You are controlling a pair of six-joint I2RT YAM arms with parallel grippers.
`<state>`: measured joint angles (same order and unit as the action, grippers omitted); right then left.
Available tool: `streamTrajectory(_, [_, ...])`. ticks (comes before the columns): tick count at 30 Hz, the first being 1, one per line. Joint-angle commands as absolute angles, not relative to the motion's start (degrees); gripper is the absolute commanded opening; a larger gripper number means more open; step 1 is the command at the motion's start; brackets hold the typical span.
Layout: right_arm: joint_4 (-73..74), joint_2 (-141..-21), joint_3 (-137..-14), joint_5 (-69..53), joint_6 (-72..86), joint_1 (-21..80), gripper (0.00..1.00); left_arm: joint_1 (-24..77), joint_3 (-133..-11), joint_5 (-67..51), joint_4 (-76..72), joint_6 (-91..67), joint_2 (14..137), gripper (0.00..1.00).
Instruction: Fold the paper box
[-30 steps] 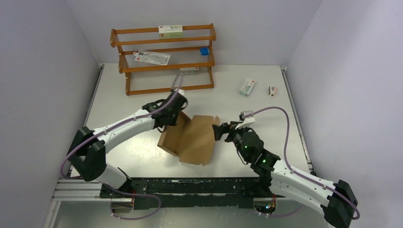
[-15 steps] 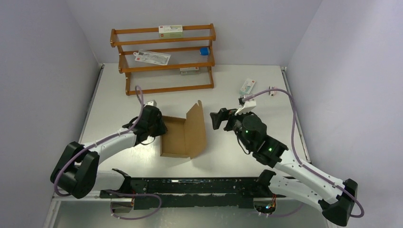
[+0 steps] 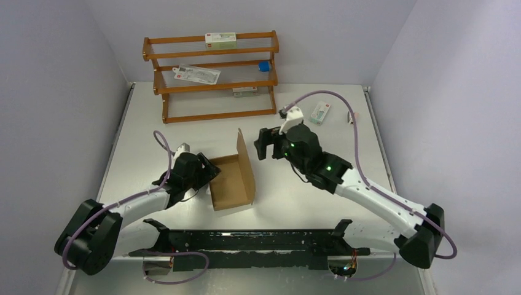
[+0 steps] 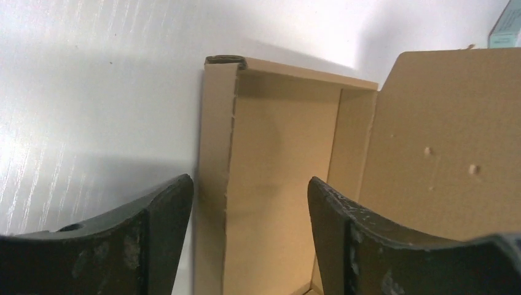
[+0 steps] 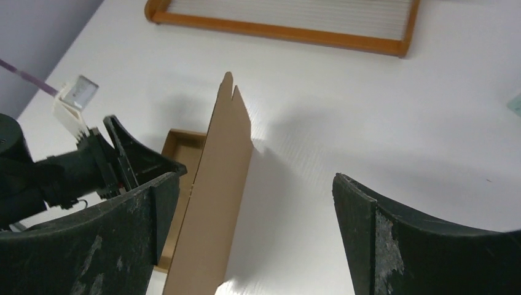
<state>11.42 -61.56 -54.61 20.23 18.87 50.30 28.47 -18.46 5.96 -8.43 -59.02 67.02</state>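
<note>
The paper box (image 3: 230, 182) is brown cardboard, a shallow tray on the table with its lid flap (image 3: 245, 161) standing nearly upright along the right side. My left gripper (image 3: 209, 171) sits at the tray's left wall, open. In the left wrist view that wall (image 4: 218, 153) runs between the spread fingertips (image 4: 249, 209), nearer the left finger and gripped by neither. My right gripper (image 3: 264, 145) hovers just right of the lid, open. In the right wrist view the lid (image 5: 215, 203) rises close to the left finger (image 5: 141, 227), with bare table up to the right finger.
A wooden rack (image 3: 212, 77) stands at the back holding small cartons and a blue object (image 3: 264, 66). A white-and-green carton (image 3: 320, 113) and a small item (image 3: 352, 117) lie at the back right. A black rail (image 3: 246, 243) runs along the near edge.
My left gripper drew back toward the near left and opened, letting go of the box. The lid swung up to nearly vertical. My right gripper moved left and toward the back.
</note>
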Motion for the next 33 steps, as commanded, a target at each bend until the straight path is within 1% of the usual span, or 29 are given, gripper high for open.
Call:
streamTrajectory(1, [19.1,-67.9,-60.9,13.9,16.1,50.2,1.00,28.2,-21.7,9.3,-2.7,-56.1,62.2,0.79])
streamTrajectory(5, [23.5,-72.7,-66.3,8.3,14.2,50.4,1.00,28.1,-27.3,14.1,11.1,-48.5,55.9,0.89])
streamTrajectory(8, [27.4,-76.1,-70.5,8.6,14.5,51.4,0.97,28.0,-34.4,17.4,19.9,-40.0,53.3,0.93])
streamTrajectory(12, [31.4,-80.1,-75.0,11.2,14.9,54.5,0.94,27.8,-45.8,22.4,28.3,-29.3,52.8,0.96])
streamTrajectory(15, [35.2,-84.2,-78.3,15.1,15.6,56.4,0.92,27.7,-52.7,22.0,31.6,-20.9,53.6,0.97])
streamTrajectory(19, [37.6,-88.0,-80.5,15.8,16.0,58.0,0.87,27.7,-57.6,24.4,34.7,-13.8,56.0,0.97])
streamTrajectory(21, [38.9,-89.8,-81.4,17.2,16.3,58.4,0.80,27.7,-55.3,26.1,31.9,-13.1,55.6,0.97])
streamTrajectory(23, [41.3,-91.8,-84.0,19.5,16.2,59.0,0.70,26.0,-53.3,22.4,30.1,-12.2,54.6,0.96])
streamTrajectory(25, [43.1,-93.6,-85.9,19.9,15.4,59.7,0.65,23.2,-52.7,19.7,29.8,-11.8,53.8,0.96])
streamTrajectory(29, [45.2,-96.8,-89.0,20.0,12.9,59.9,0.46,22.3,-51.6,20.3,29.2,-10.8,51.8,0.96])
streamTrajectory(33, [47.2,-99.6,-91.9,21.1,9.9,59.9,0.32,22.2,-51.0,20.5,29.3,-10.5,50.1,0.95])
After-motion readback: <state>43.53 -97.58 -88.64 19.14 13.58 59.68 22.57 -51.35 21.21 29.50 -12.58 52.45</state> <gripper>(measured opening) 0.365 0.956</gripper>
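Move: The raised lid stands on the tray's right side, its middle about 7 cm left of my right hand, 2 cm back and 16 cm below, with its upper edge higher up. The tray's middle lies some 11 cm left, 3 cm back and 24 cm below that hand. My left hand is low, its open fingers astride the tray's left wall. From it, the tray's middle is about 6 cm right and 2 cm back, the lid's middle some 12 cm right, 1 cm back and 6 cm higher. I bring my right hand left about 9 cm and down 8 cm to the lid's upper edge, tipping the fingers down some 30 degrees and narrowing them from wide open to about a third, one each side of the panel. Meanwhile my left hand opens fully and comes clear of the tray wall, rising about 20 cm, swinging left 10 cm and rolling, then sinking slightly. ##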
